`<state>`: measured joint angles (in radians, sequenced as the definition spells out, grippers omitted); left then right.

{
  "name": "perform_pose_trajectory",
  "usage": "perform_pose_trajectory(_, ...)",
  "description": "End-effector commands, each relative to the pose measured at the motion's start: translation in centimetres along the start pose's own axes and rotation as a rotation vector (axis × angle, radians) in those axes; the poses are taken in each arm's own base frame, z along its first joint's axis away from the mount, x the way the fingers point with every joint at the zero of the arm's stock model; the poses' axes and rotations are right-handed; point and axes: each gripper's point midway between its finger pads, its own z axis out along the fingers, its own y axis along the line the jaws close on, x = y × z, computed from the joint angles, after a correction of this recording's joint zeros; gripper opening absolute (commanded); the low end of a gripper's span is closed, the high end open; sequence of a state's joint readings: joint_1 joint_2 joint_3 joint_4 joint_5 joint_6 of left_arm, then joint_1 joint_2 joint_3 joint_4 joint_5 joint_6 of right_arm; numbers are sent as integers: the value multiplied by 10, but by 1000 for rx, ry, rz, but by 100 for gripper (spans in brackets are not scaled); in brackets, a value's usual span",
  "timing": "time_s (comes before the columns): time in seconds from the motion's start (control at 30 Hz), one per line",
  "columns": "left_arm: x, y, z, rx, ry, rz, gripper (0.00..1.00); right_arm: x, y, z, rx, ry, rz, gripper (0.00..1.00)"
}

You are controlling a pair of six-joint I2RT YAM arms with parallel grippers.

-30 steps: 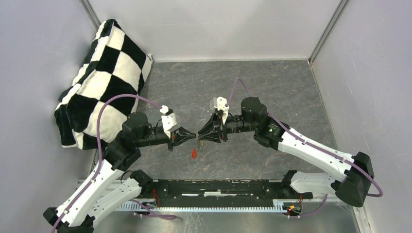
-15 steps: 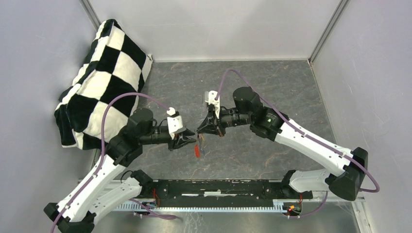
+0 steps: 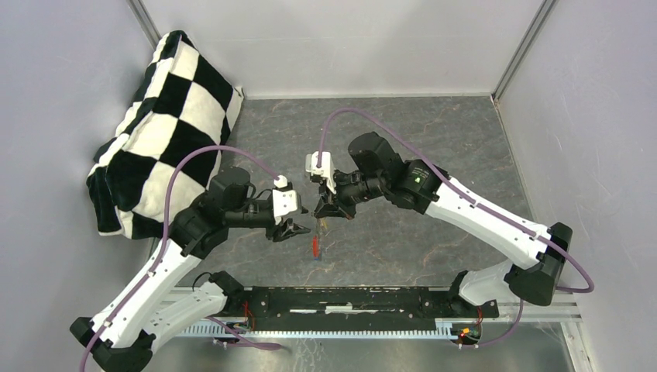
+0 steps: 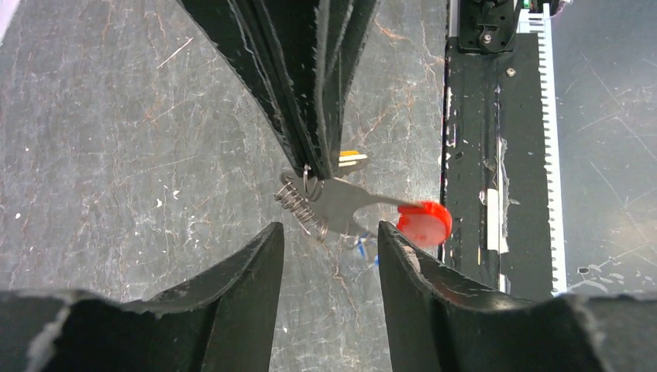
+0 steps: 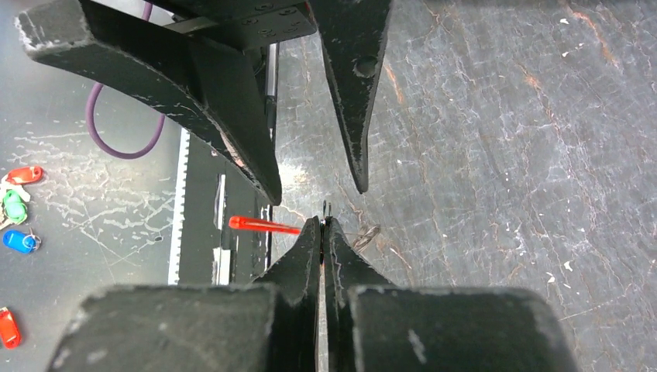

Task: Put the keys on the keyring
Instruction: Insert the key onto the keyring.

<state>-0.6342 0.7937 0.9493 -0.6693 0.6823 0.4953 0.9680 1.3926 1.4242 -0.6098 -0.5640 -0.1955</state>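
Observation:
The keyring (image 4: 423,223) is a red round piece on the end of a flat grey metal part with a coiled wire loop. My right gripper (image 5: 321,223) is shut on that loop, and the keyring (image 5: 262,225) shows edge-on as a red sliver. It hangs above the table (image 3: 314,246). A yellow key cap (image 4: 352,159) peeks from behind the right fingers (image 4: 310,93), and blue bits of a key (image 4: 361,249) lie below. My left gripper (image 4: 329,231) stands open just under the loop, touching nothing. In the top view both grippers (image 3: 298,228) (image 3: 319,211) meet mid-table.
A black-and-white checked cushion (image 3: 166,124) leans in the back left corner. The black mounting rail (image 3: 349,298) runs along the near edge. Red, green and blue key tags (image 5: 15,205) lie beyond the rail, by a purple cable (image 5: 120,136).
The right gripper shut on the keyring's loop and the left gripper, shut before, opened and let go. Both grippers turned, and the keyring now hangs from the right gripper.

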Motion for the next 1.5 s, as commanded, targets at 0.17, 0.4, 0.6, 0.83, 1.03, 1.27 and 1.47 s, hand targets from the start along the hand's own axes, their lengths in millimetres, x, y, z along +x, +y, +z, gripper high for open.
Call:
perform_pose_trajectory(0.17, -31, 10, -8, -50, -95, 84, 50, -21, 10, 2, -45, -9, -52, 1)
perform_pose_trajectory(0.4, -36, 6, -7, -23, -111, 83, 48, -23, 14, 4, -61, -10, -59, 1)
perform_pose_trajectory(0.6, -26, -5, -1, 65, -79, 59, 32, -29, 18, 4, -78, -24, -65, 1)
perform_pose_trajectory(0.83, -18, -7, 1, 99, -36, 52, 20, -31, 24, 5, -116, -37, -69, 1)
perform_pose_trajectory(1.03, -20, -3, 3, 80, -45, 52, 2, -35, 27, 5, -129, -58, -71, 5)
perform_pose_trajectory(1.27, -32, 1, -2, -2, -128, 0, 2, -39, 24, -8, -69, -131, -74, 33)
perform_pose_trajectory(1.47, -53, 1, -3, -10, -222, -61, 2, -48, 10, -33, -8, -299, -28, 64)
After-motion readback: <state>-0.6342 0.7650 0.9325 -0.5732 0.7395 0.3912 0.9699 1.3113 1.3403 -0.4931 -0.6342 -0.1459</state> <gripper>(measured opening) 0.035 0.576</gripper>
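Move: The keyring, held in the right fingertips, lies about 2 cm to the left gripper's right, 1 cm ahead and 1 cm above. The yellow key hangs some 4 cm right, 1 cm back and 2 cm below that gripper; the red-headed key about 5 cm back, 3 cm right and 4 cm below. From the right gripper, the left fingertips are roughly 3 cm left, 1 cm back and 1 cm below. Draw the right gripper back about 2 cm and slightly left, still pinching the keyring, to set it between the left fingers. Lift the left gripper a little, then ease it down, back and right by about 1 cm, and close it on the ring. Then open the right fingers, raise both hands some 2 cm and start the right one off to its right. ##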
